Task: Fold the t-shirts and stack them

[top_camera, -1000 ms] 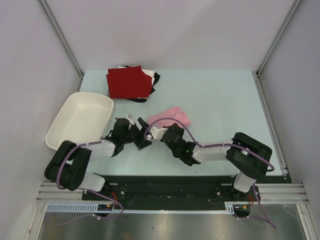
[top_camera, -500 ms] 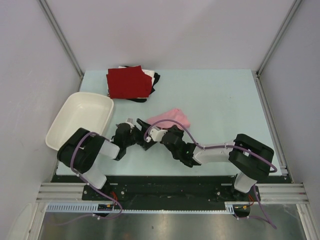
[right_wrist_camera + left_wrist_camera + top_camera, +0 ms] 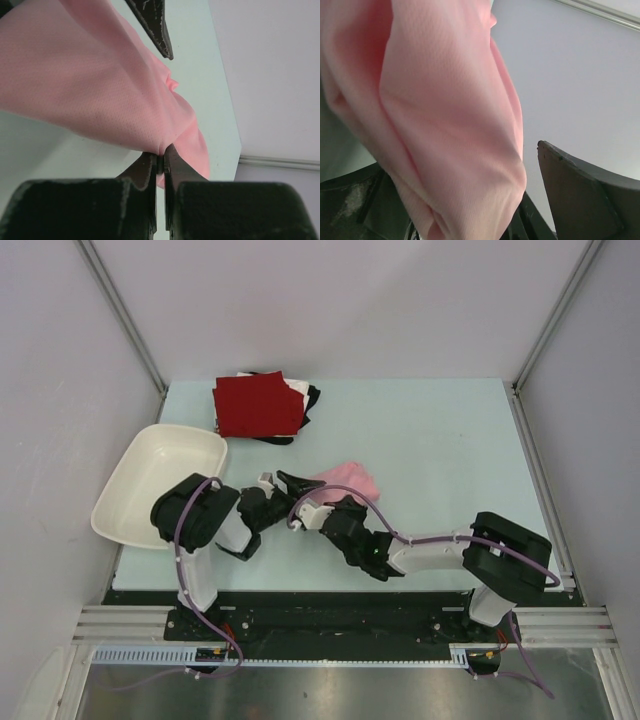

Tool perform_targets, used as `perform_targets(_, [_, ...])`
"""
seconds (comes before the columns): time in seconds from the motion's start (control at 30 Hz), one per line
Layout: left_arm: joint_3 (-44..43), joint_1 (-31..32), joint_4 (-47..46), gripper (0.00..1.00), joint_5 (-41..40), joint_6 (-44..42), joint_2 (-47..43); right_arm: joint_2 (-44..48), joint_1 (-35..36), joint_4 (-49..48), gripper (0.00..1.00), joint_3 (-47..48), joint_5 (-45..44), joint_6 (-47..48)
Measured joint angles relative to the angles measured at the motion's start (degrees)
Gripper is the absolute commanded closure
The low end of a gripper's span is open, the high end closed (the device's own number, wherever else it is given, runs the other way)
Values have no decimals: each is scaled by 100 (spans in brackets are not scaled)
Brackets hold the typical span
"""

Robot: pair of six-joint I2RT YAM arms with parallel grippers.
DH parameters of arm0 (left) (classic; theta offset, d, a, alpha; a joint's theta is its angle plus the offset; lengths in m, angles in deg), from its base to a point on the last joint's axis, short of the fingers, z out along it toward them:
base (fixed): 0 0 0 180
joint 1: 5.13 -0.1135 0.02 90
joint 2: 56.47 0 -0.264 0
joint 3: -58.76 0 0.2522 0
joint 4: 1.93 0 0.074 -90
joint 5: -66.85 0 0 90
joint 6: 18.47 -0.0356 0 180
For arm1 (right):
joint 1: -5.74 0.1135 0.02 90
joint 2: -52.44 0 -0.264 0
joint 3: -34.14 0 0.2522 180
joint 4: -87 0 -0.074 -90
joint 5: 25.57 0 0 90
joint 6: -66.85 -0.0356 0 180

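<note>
The light pink t-shirt (image 3: 348,480) lies bunched on the table near the middle. My right gripper (image 3: 312,503) is shut on a fold at its near edge, and the pinch shows in the right wrist view (image 3: 161,156). My left gripper (image 3: 290,486) is open at the shirt's left side. In the left wrist view (image 3: 455,167) pink cloth (image 3: 435,110) hangs between its spread fingers (image 3: 580,195). One left fingertip (image 3: 155,27) shows over the pink shirt (image 3: 85,85) in the right wrist view. The folded dark red shirt (image 3: 257,405) tops a stack with white (image 3: 298,388) and black (image 3: 312,400) ones at the back left.
A white plastic tub (image 3: 130,475) stands at the left edge of the table, close to the left arm. The light green table top (image 3: 440,440) is bordered by grey walls and metal rails on three sides.
My left arm has folded in and its gripper has moved right, up to the pink shirt, its fingers now around the cloth. My right gripper has stayed shut on the shirt, shifting slightly.
</note>
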Motion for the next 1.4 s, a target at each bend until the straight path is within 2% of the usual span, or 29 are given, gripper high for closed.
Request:
perform_targets(0.2, [-264,15,-39,2,0,33,210,289,120,66,100,-166,-107,-2])
perform_targets(0.33, [-413,24,149,21,0,-9,264,557,203,107,100,-267,-197,-28])
perform_targets(0.4, [-490,26,260,26,2,-37,315,660,229,127,100,-321,-214,-55])
perform_targets(0.67, [-710,26,603,71,50,-144,599,809,479,293,100,-527,-369,-295])
perform_targets(0.7, [-717,26,647,86,61,-133,612,809,529,334,100,-535,-389,-341])
perform_targets(0.73, [-743,26,734,96,94,-190,619,809,581,387,100,-540,-391,-398])
perform_targets(0.77, [-782,26,802,100,125,-210,619,811,658,507,94,-540,-400,-516])
perform_targets(0.8, [-870,26,920,100,175,-284,616,817,710,608,37,-542,-409,-610])
perform_targets(0.83, [-979,26,1086,100,216,-350,614,833,767,730,1,-551,-413,-726])
perform_targets(0.97, [-1493,24,2041,100,332,-758,417,994,894,1217,0,-562,-680,-1255])
perform_targets(1.13, [-2667,-101,3598,100,509,-1596,164,1423,925,1696,0,-546,-1488,-2275])
perform_targets(1.27, [-4100,-337,5134,100,632,-2439,155,2157,776,2597,0,-369,-1799,-3617])
perform_targets(1.4, [-5958,-577,6645,100,684,-3480,402,2931,470,3233,0,-280,-1764,-4710])
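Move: The pink t-shirt, its near end still pinched in the right fingers, has its middle about 3 cm ahead of the left hand, 7 cm to its right and 3 cm lower; the open left fingers already straddle it. From the right hand that middle is 4 cm ahead, 2 cm left and 5 cm below. The folded stack lies 20 cm ahead of the left hand, 11 cm left and 6 cm down; the white basket stands 34 cm left of that hand, 2 cm ahead. The t-shirt changes hands: the left gripper sinks about 3 cm, easing slightly forward and right, and closes on the cloth while the right draws back some 6 cm with its grip. Then the right opens wide and leaves rightwards and up, rolling, as the left carries the shirt some 13 cm forward and 11 up towards the stack, its left side tilting up. ##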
